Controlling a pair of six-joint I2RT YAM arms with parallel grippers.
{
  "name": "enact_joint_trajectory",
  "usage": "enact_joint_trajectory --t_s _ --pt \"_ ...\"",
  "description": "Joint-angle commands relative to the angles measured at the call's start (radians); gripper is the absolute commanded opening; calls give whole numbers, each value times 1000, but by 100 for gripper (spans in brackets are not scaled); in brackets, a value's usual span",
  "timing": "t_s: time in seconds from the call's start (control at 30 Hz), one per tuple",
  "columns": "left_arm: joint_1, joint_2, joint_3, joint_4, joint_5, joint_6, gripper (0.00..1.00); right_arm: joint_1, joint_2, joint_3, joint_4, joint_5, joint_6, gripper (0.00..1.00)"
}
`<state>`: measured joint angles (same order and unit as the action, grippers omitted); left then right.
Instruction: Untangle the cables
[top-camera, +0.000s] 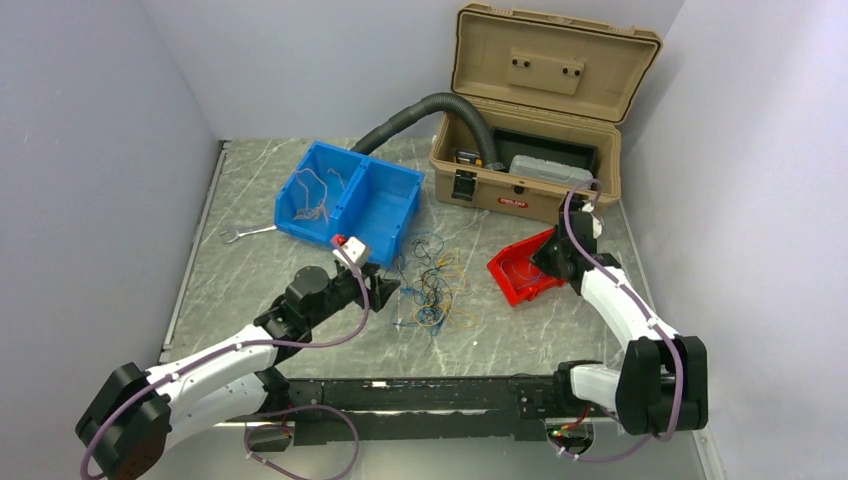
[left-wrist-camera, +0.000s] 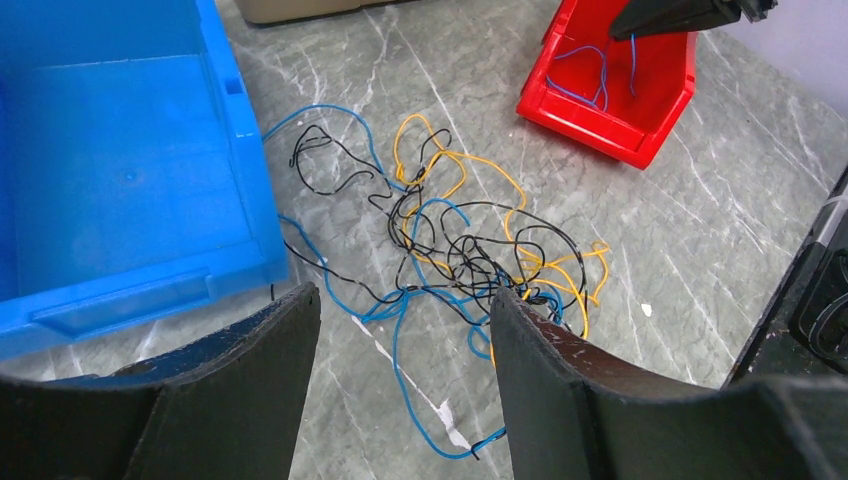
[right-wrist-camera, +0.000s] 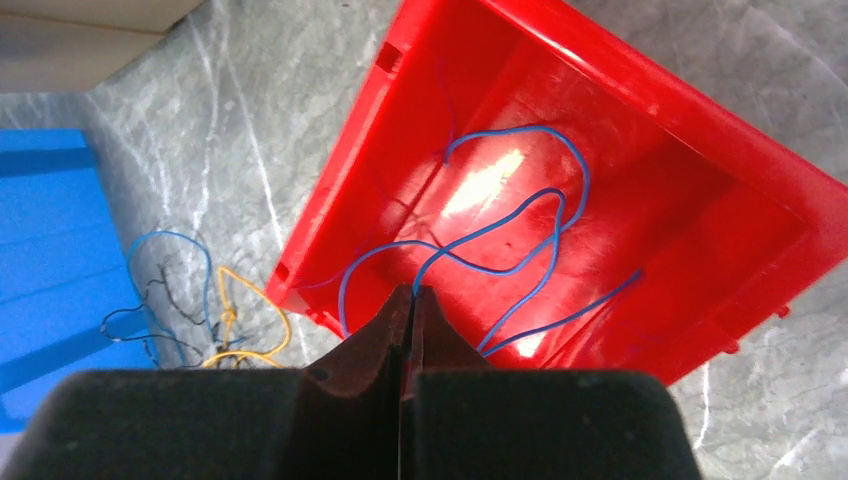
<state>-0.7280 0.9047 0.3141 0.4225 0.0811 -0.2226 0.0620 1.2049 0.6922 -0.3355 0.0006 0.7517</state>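
Note:
A tangle of thin yellow, blue and black cables (top-camera: 432, 285) (left-wrist-camera: 470, 250) lies on the marble table between the blue bin and the red bin. My left gripper (top-camera: 385, 290) (left-wrist-camera: 405, 300) hangs open just left of the tangle, with one blue loop (left-wrist-camera: 410, 380) lying on the table between its fingers, untouched. Over the red bin (top-camera: 525, 272) (right-wrist-camera: 340, 200), my right gripper (top-camera: 548, 258) (right-wrist-camera: 411, 290) is shut, and a blue cable (right-wrist-camera: 510, 230) runs out from between its tips into the bin. More blue cable (left-wrist-camera: 590, 75) rests inside that bin.
A two-compartment blue bin (top-camera: 345, 200) (left-wrist-camera: 130, 170) stands left of the tangle, with whitish wires (top-camera: 315, 200) in its left half. A tan toolbox (top-camera: 540, 100) stands open at the back with a black corrugated hose (top-camera: 420, 110). A small wrench (top-camera: 245, 233) lies far left.

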Motion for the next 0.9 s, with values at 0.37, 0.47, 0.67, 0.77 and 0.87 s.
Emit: enact_joint_trajectory --t_s 0.37,0.47,0.67,0.77,0.87 --pt "-2 56 24 52 37 5 92 63 -54 45 19 181 -45 70" --pt "-1 69 23 70 69 6 96 99 -130 82 -26 180 -124 71" --pt "-1 146 51 92 169 8 95 240 -213 136 -82 170 -237 73" --pt "-2 175 64 92 192 9 94 270 -214 139 -89 131 -254 72" --pt "-3 195 73 90 206 11 94 287 -204 133 -77 56 -288 72"
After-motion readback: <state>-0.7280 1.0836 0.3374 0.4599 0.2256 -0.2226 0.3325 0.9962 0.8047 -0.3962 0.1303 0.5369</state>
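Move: My right hand still grips the end of a blue cable inside the red bin, whose middle is about 2 cm ahead, 1 cm right and 5 cm below. The tan case stands some 24 cm ahead of that hand; the tangled cable pile lies about 19 cm left and 4 cm back. From my left hand, the pile is roughly 9 cm right, 3 cm ahead and 14 cm below, while the blue bin is 20 cm ahead and 10 cm left. I dip my right hand nearly 4 cm farther into the red bin, spread its fingers to let go of the blue cable, then swing up about 13 cm and left some 6 cm, tipping the fingers up and turning counter-clockwise. Meanwhile my empty left hand opens wider and sinks 3 to 4 cm towards the pile, easing right about 2 cm. ##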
